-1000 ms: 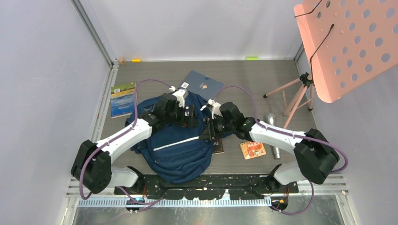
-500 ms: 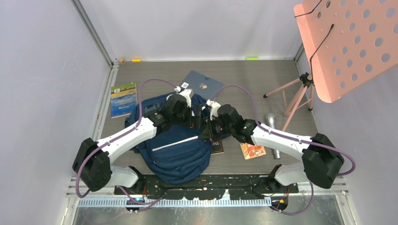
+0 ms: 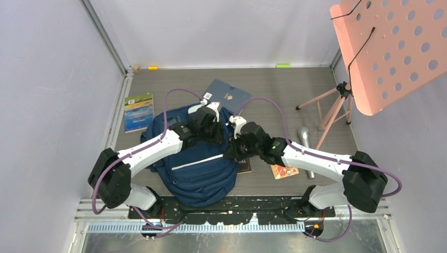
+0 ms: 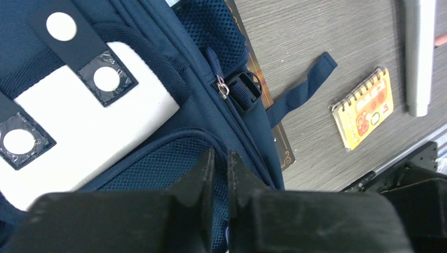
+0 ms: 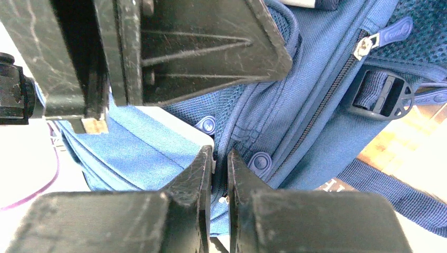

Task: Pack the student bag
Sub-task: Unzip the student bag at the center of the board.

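The student bag, navy with a pale stripe, lies flat in front of the arm bases. In the left wrist view its white patch and a zip pull show. My left gripper sits at the bag's upper right edge, and its jaws are nearly shut just above the mesh and piped seam there. My right gripper is close beside it on the bag's right side. Its jaws are nearly together on a fold of blue fabric by the zip line.
A green and blue book lies left of the bag, a navy notebook behind it, and a dark book partly under its right edge. An orange notepad and silver cylinder lie right. A pink music stand overhangs the right corner.
The left jaws went from wide open to nearly shut just above the bag's edge. The left gripper has drawn in slightly toward the bag's upper right, the right one barely moving.
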`<act>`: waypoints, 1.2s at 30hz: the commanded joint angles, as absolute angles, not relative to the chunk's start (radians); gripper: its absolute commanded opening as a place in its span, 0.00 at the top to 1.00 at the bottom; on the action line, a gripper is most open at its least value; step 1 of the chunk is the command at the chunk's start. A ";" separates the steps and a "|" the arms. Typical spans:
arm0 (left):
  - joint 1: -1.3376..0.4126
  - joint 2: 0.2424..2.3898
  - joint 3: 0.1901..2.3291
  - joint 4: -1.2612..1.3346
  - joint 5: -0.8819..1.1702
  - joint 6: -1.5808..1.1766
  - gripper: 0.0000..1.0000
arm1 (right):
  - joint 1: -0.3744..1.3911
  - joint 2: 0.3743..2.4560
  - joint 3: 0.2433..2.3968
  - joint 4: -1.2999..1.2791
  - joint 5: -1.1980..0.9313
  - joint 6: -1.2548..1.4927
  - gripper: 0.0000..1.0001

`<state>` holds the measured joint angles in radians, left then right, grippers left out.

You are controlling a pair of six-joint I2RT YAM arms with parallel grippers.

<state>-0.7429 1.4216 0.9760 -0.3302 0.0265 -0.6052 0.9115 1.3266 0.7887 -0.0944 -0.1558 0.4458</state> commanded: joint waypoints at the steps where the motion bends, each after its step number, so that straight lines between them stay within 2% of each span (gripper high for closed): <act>1: -0.741 1.367 0.967 -0.333 -0.022 -0.586 1.00 | 0.944 1.217 0.858 -0.031 -0.110 0.411 0.99; 5: -0.741 1.301 0.977 -0.271 -0.030 -0.560 1.00 | 1.004 1.194 0.935 -0.107 0.066 0.377 0.99; 11: -0.708 1.299 1.157 -0.373 0.040 -0.453 1.00 | 1.053 1.246 1.109 -0.198 0.154 0.376 0.99; 13: -0.681 1.295 1.175 -0.391 0.061 -0.417 1.00 | 1.055 1.266 1.144 -0.214 0.154 0.379 0.90; 14: -0.664 1.295 1.177 -0.401 0.074 -0.403 1.00 | 1.055 1.271 1.148 -0.213 0.152 0.378 0.82; 18: -0.590 1.275 1.136 -0.401 0.174 -0.379 1.00 | 1.051 1.277 1.117 -0.211 0.134 0.351 0.59; 19: -0.573 1.265 1.121 -0.393 0.202 -0.378 1.00 | 1.048 1.273 1.100 -0.213 0.099 0.345 0.51; 23: -0.530 1.240 1.095 -0.385 0.319 -0.338 1.00 | 1.005 1.270 1.087 -0.262 -0.156 0.300 0.37; 24: -0.523 1.241 1.099 -0.393 0.340 -0.330 1.00 | 0.992 1.277 1.088 -0.281 -0.251 0.279 0.36; 26: -0.510 1.241 1.109 -0.412 0.378 -0.314 1.00 | 0.984 1.284 1.090 -0.303 -0.296 0.248 0.35; 36: -0.454 1.270 1.198 -0.542 0.499 -0.263 1.00 | 0.913 1.241 0.956 -0.093 -0.216 0.055 0.27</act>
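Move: My left fingers are closing on the student bag's edge piping, right at their tips; the bag's white snap flap sits about 5 cm ahead and 3 to the left. My right hand has the bag's thick seam pinched, the zip pull only some 2 cm ahead of and just below its tips. From the right hand, the white stripe's middle is about 11 cm left and 3 back; the side buckle is around 6 cm ahead and 2 left. My left hand finishes closing on the piping and hoists it about 8 cm, then sinks a little while carrying it some 5 cm left, keeping its grip. My right hand rises with it, lets go of the seam near the top at roughly 10 cm, opens wide, tips its fingers up and turns slightly counter-clockwise, then eases back down about 3 cm with the pull in front of its open fingers. ##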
